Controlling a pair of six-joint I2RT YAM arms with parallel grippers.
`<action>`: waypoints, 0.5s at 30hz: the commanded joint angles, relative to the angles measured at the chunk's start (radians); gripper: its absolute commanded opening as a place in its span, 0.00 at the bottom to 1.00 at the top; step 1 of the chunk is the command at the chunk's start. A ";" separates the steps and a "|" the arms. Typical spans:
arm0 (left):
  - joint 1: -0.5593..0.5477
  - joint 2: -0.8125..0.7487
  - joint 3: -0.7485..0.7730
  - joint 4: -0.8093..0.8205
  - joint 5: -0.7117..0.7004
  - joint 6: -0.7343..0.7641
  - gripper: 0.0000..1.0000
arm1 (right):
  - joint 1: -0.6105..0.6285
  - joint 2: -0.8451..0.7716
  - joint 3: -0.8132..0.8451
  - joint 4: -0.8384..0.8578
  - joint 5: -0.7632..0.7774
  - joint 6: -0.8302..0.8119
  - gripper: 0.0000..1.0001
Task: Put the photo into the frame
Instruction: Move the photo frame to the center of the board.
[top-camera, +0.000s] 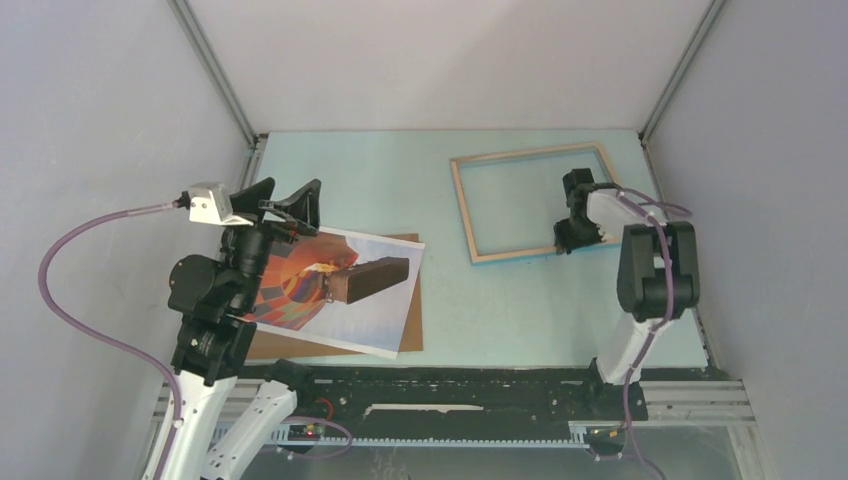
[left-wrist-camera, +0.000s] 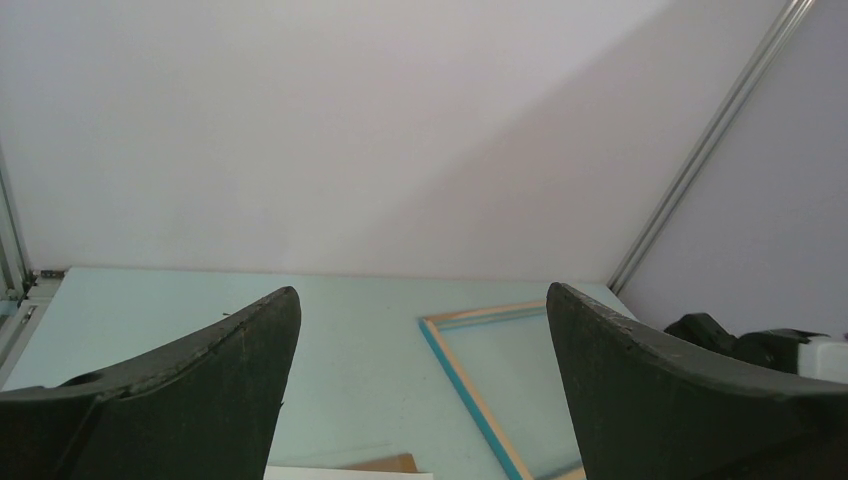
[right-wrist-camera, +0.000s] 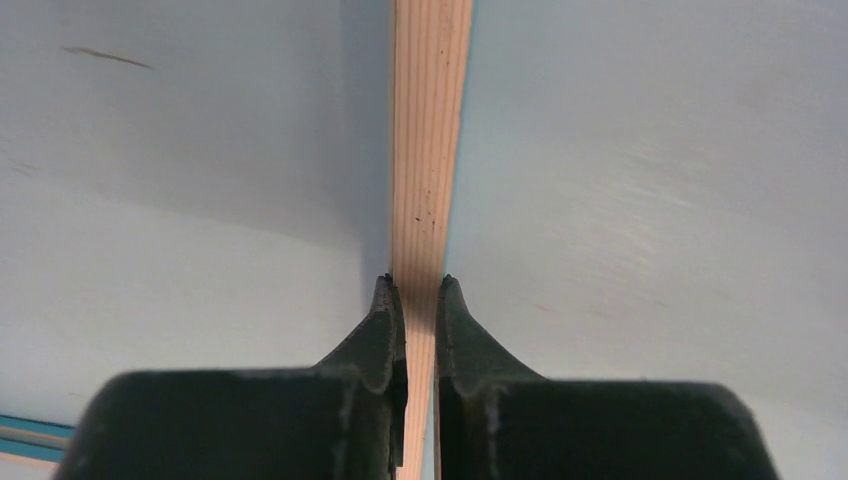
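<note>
The photo (top-camera: 340, 290), a white-bordered print with orange-red balloons and a dark brown block, lies at the left on a brown board. My left gripper (top-camera: 293, 186) hangs open above its far left corner, holding nothing; in the left wrist view the wide-apart fingers (left-wrist-camera: 420, 290) look across the table, and the photo's white edge (left-wrist-camera: 350, 473) shows at the bottom. The frame (top-camera: 461, 210), light wood with blue edges, lies flat at the back right. My right gripper (top-camera: 572, 240) is shut on its near bar around the middle; the wooden bar (right-wrist-camera: 430, 120) runs between the closed fingers (right-wrist-camera: 415, 285).
A plain brown backing board (top-camera: 410, 330) lies under the photo, and its corner (left-wrist-camera: 390, 463) shows in the left wrist view. Grey walls with metal corner posts enclose the pale blue table (top-camera: 380, 180). The right arm (left-wrist-camera: 760, 345) shows at the left wrist view's right edge.
</note>
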 joint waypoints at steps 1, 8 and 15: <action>-0.014 -0.016 -0.004 0.014 -0.020 -0.004 1.00 | 0.012 -0.229 -0.176 -0.092 0.089 0.115 0.00; -0.055 -0.014 -0.007 0.013 -0.036 0.005 1.00 | 0.015 -0.475 -0.446 -0.098 0.096 0.163 0.00; -0.075 -0.028 -0.009 0.012 -0.058 0.007 1.00 | 0.090 -0.671 -0.576 -0.181 0.125 0.173 0.00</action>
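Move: The right hand already grips the near rail of the photo frame, whose middle lies about 13 cm ahead and 8 cm to its left. The board's near edge is some 30 cm straight back. The photo's middle lies roughly 57 cm to its left and 11 cm back. From the idle left hand, high up, the frame's middle is some 25 cm ahead, 48 cm right and 42 cm below. The right hand keeps its pinch and draws the frame back about 16 cm, turning it slightly clockwise. ##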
